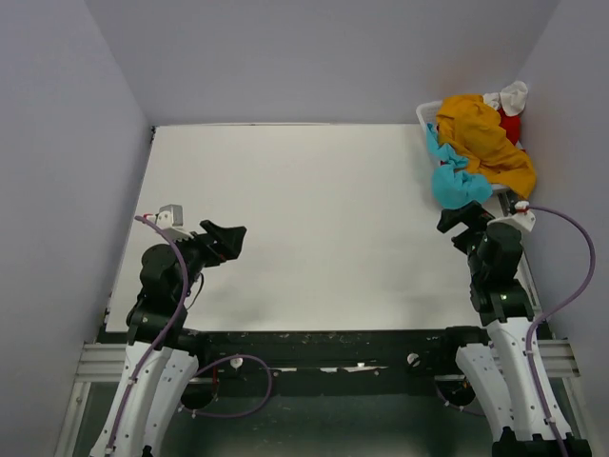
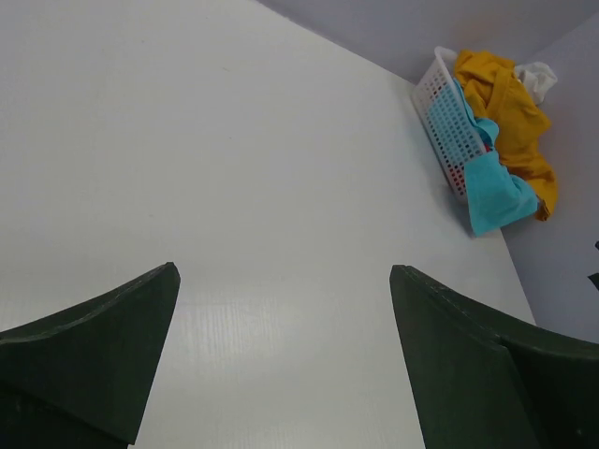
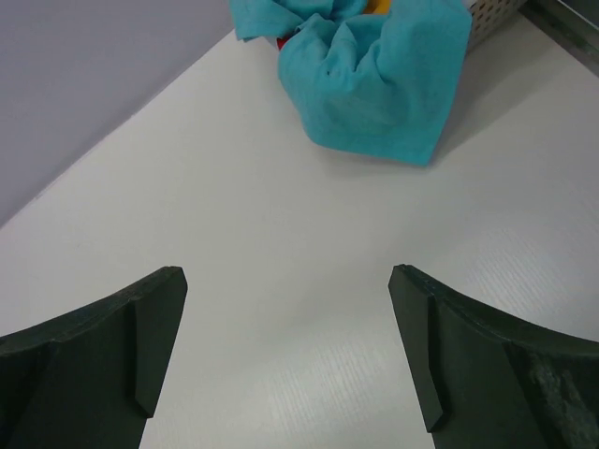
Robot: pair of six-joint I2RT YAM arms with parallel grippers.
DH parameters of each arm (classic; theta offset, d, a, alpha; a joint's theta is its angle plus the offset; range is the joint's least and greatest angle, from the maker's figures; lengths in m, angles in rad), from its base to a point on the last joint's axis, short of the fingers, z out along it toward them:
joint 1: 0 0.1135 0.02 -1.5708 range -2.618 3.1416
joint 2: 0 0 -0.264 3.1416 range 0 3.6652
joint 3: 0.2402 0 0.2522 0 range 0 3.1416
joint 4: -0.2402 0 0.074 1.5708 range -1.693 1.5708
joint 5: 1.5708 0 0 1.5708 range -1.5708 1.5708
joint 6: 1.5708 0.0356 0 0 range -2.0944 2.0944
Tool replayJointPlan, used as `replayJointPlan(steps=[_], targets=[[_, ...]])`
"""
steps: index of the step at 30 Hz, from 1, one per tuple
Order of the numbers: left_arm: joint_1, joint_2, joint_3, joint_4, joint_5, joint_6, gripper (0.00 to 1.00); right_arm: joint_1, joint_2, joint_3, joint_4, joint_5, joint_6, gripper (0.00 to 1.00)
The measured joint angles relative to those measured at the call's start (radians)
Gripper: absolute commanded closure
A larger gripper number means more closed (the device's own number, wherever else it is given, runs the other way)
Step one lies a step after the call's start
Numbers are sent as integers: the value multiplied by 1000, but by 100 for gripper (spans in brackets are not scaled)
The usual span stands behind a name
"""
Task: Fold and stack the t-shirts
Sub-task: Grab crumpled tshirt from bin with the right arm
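Observation:
The t-shirts are heaped in a white lattice basket at the table's far right corner. A mustard-orange shirt lies on top, a turquoise one spills over the basket's near side onto the table, and red and white cloth show behind. My left gripper hovers open over the left side of the table, far from the pile. Just in front of the turquoise shirt, my right gripper stands open with nothing between its fingers. The left wrist view shows the basket from afar.
The white table is walled by grey panels at the back and both sides. Cables loop from both arms near the front edge. The basket sits tight against the right wall.

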Motion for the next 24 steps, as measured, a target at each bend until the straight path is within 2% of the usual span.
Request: replayJointPlan(steps=[5,9,11,14,18,24], targets=[[-13,-17,-12,-14,-2,-1,1,0,2,0,11,-7,-8,0],[-18,-16,-19,-18,-3,-1,1,0,96,13,66,-26,-29,0],[-18,-16,-25,-18,0,-1,1,0,204,63,89,-25,-42,0],[-18,-26,-47,-4,13,-1,1,0,430,224,103,10,-39,0],[-18,-53,-65,-4,16,0,1,-1,749,477,166,95,-33,0],[-18,-54,-72,12,16,2,1,-17,1144,776,276,262,-43,0]])
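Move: The orange t-shirt on top of the white bin lies about 28 cm ahead of the right hand, 9 cm to its right and 9 cm below it. The teal shirt, hanging over the bin's near edge, is some 15 cm ahead, 3 cm right and 12 cm down. The red cloth lies about 8 cm beyond the orange one's middle and 7 cm farther right. From the left hand, the orange shirt is roughly 33 cm ahead, 72 cm right and 11 cm below. Send the right gripper quickly forward, about 25 cm, with a slight drift to the right, after a brief slow start. Pass it at nearly the same height over the hanging teal shirt towards the orange t-shirt in the bin, keeping the fingers wide open while the hand turns some 15 degrees clockwise and its fingers tip a little farther down. ##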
